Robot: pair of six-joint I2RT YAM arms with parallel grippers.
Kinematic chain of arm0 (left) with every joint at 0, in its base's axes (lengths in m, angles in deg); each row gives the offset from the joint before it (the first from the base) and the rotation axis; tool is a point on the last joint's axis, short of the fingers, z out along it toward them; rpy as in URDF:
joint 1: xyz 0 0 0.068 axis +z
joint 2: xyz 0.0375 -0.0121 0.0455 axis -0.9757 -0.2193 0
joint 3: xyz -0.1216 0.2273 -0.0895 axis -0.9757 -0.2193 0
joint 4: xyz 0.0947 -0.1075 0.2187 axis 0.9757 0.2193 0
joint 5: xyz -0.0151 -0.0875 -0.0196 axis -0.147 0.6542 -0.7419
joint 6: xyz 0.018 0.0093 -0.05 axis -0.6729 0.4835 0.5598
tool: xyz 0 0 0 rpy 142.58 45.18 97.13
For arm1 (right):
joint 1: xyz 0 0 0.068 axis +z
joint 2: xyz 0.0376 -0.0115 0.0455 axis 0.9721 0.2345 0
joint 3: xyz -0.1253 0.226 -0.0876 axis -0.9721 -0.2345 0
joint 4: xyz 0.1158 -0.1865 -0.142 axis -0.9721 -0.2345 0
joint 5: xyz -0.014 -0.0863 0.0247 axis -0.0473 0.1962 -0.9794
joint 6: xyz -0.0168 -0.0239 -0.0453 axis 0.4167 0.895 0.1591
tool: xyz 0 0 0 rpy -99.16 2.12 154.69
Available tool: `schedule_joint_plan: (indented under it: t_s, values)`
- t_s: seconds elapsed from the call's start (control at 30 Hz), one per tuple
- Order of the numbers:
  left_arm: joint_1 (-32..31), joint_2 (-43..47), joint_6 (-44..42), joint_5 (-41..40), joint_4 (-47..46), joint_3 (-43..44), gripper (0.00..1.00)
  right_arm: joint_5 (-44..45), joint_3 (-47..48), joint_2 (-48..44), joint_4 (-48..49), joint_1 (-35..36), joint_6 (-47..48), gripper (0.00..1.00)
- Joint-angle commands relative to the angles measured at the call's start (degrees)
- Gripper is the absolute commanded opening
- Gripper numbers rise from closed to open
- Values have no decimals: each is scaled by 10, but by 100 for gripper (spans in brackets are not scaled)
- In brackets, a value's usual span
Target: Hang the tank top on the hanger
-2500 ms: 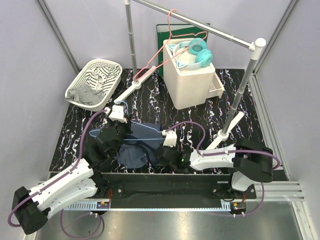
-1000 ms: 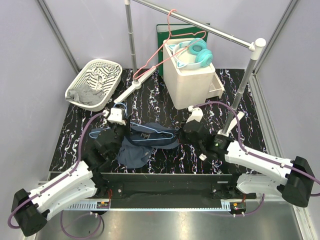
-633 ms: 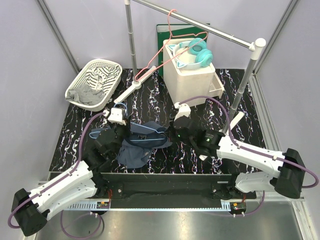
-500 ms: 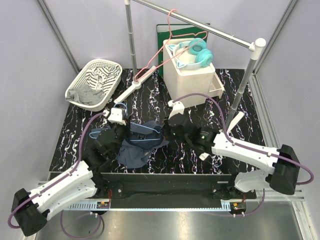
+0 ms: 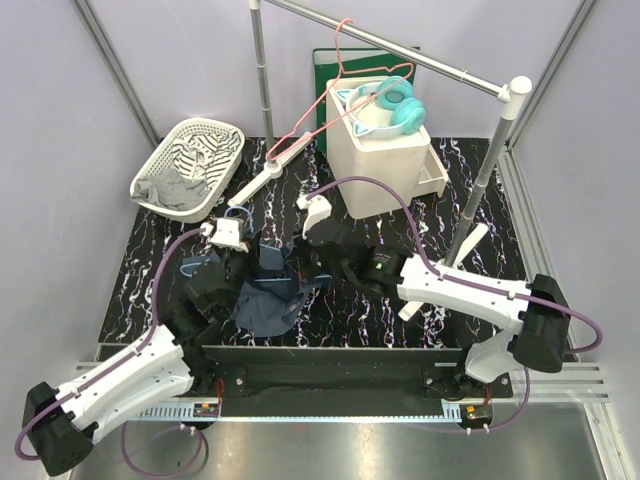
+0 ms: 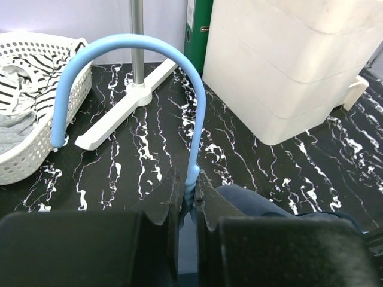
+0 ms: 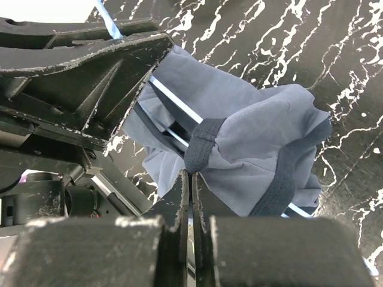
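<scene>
The light-blue hanger (image 6: 197, 107) points its curved hook toward the back, and my left gripper (image 6: 190, 186) is shut on its neck. In the top view the left gripper (image 5: 247, 245) sits at the left of the bunched navy tank top (image 5: 268, 305), with the hanger's hook (image 5: 238, 212) just beyond it. My right gripper (image 7: 191, 172) is shut on a seamed strap of the tank top (image 7: 257, 137), with the hanger's wire (image 7: 173, 104) running through the cloth. From above, the right gripper (image 5: 300, 268) is close beside the left one.
A white basket (image 5: 160, 150) with striped and grey cloth sits back left. A white drawer box (image 5: 380, 160) carrying teal headphones (image 5: 392, 100) stands at the back. A pink-red hanger (image 5: 320, 115) hangs from the rack rail (image 5: 400, 50), whose foot (image 5: 262, 175) lies nearby.
My right arm has risen from low at the tank top's right edge and moved a little left and back, carrying the strap over toward the left gripper, and the top has bunched up. The left arm has barely moved.
</scene>
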Motion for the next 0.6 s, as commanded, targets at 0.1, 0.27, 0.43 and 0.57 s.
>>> schedule_joint_plan:
  t_s: [0.1, 0.27, 0.43, 0.57]
  values:
    - [0, 47, 14, 6, -61, -15, 0, -13, -6, -27, 20, 6, 9, 25]
    - [0, 62, 18, 21, -78, -28, 0, -38, -13, -61, -8, 5, 34, 98]
    - [1, 58, 14, 31, -83, -28, 0, -50, -6, -138, -50, 5, 82, 100]
    - [1, 69, 5, 69, -94, -35, 0, -26, -19, -187, -79, -4, 144, 100]
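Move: Already pinched in the right fingers is the tank top's strap, drawn over the right arm of the blue hanger; that hanger's right tip sticks out some 9 cm to the right of this hand, about level and slightly lower. The tank top's bulk lies about 7 cm back, 6 cm left and 10 cm below. From the left hand, still holding the hanger's neck, the strap is roughly 10 cm right and 4 cm back. Letting go of the strap, the right hand spreads its fingers fully while almost in place, then pulls clear of the cloth, rising about 5.5 cm while moving 4 cm right and 3 cm back, turning slightly counter-clockwise. The left keeps its pinch on the hanger's neck, easing up and back a little over 1 cm with a slight upward tilt. ##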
